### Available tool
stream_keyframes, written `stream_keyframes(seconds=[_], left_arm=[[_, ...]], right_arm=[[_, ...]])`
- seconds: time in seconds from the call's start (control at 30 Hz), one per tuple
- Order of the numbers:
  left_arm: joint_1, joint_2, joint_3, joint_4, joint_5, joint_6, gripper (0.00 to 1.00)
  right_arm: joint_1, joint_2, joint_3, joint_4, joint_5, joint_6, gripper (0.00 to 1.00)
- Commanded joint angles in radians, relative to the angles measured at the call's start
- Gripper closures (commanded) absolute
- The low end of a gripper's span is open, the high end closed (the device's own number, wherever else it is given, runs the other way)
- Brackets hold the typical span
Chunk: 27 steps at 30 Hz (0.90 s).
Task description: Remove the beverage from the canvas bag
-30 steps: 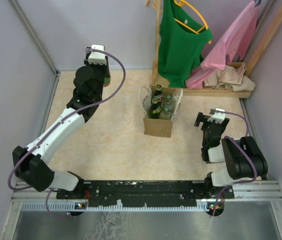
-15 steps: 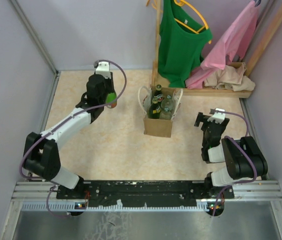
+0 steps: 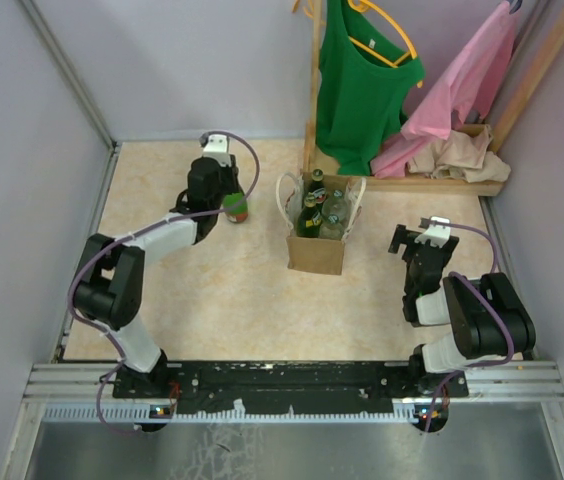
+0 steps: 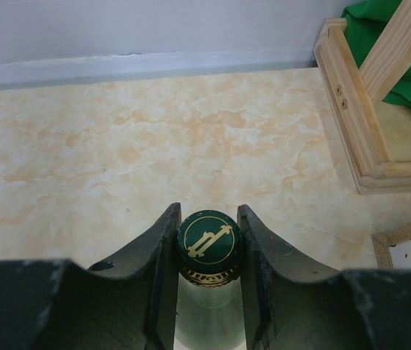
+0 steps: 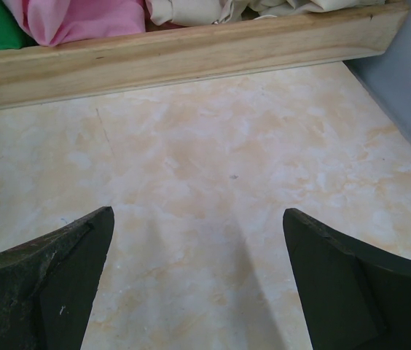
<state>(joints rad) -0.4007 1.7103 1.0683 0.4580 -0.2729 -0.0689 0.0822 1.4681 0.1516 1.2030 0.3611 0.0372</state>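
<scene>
The tan canvas bag (image 3: 317,235) with white loop handles stands upright mid-table and holds several bottles (image 3: 322,212). My left gripper (image 3: 228,195) is left of the bag, shut on the neck of a green glass bottle (image 3: 235,208). In the left wrist view both fingers press the sides of its green cap (image 4: 208,240), with the gripper (image 4: 208,251) around the neck. A corner of the bag (image 4: 409,248) shows at the lower right there. My right gripper (image 3: 419,238) is open and empty to the right of the bag; its wrist view (image 5: 198,240) shows only bare table between the fingers.
A wooden clothes rack (image 3: 314,90) stands at the back with a green top (image 3: 362,80) and a pink garment (image 3: 462,75) hanging. Its wooden base (image 3: 442,182) holds pink and beige cloth (image 3: 457,150). Grey walls close in left and right.
My left arm has swung right and down from the back left corner, carrying the green bottle closer to the bag and lower towards the table. The right arm has not moved.
</scene>
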Motion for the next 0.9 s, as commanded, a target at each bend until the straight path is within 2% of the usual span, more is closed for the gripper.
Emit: stream_keyframes(seconds=[0.0, 0.37, 0.47, 0.53, 0.57, 0.67, 0.7, 0.73, 0.77, 0.87], left_arm=[[0.007, -0.004, 0.013, 0.251, 0.036, -0.018, 1.00], [0.007, 0.026, -0.068, 0.421, 0.032, 0.023, 1.00], [0.007, 0.030, -0.084, 0.428, 0.027, 0.034, 0.94], [0.007, 0.033, -0.089, 0.422, 0.024, 0.040, 0.84], [0.007, 0.034, -0.090, 0.420, 0.024, 0.041, 0.75], [0.007, 0.033, -0.095, 0.419, 0.028, 0.043, 0.37], [0.007, 0.032, -0.096, 0.419, 0.030, 0.043, 0.28], [0.006, 0.032, -0.094, 0.417, 0.033, 0.043, 0.09], [0.007, 0.030, -0.091, 0.412, 0.036, 0.043, 0.01], [0.006, 0.025, -0.081, 0.393, 0.039, 0.044, 0.00]], right_arm=[[-0.001, -0.018, 0.019, 0.046, 0.004, 0.002, 0.01], [-0.001, -0.017, 0.020, 0.046, 0.003, 0.003, 0.01], [-0.001, -0.017, 0.020, 0.046, 0.004, 0.003, 0.01], [-0.001, -0.017, 0.020, 0.046, 0.003, 0.002, 0.01], [-0.001, -0.016, 0.019, 0.046, 0.003, 0.002, 0.01], [-0.001, -0.017, 0.020, 0.046, 0.003, 0.003, 0.01], [-0.001, -0.017, 0.020, 0.046, 0.003, 0.003, 0.01], [-0.001, -0.017, 0.019, 0.046, 0.004, 0.002, 0.01], [-0.001, -0.017, 0.019, 0.046, 0.003, 0.003, 0.01], [-0.001, -0.017, 0.019, 0.046, 0.003, 0.003, 0.01]])
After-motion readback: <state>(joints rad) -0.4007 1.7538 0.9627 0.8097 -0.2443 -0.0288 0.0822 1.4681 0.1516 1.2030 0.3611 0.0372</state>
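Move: My left hand still grips the beverage bottle by the neck just under its cap, the bottle's middle straight below, about 8 cm down. The canvas bag is some 21 cm to the right, about 6 cm back and 12 cm lower; the near left corner of the wooden rack is roughly 19 cm right, 10 cm farther out, 18 cm lower. From my right hand the bottle is about 44 cm left, 11 cm ahead and nearly level. I let my left hand settle barely 1 cm down with the bottle, setting it onto the table left of the bag, and hold nearly in place while my wrist tips the fingers up by some 10 degrees. Then the fingers spread from their hold to wide open, let go of the neck on both sides, and I begin lifting, about 2 cm up. ##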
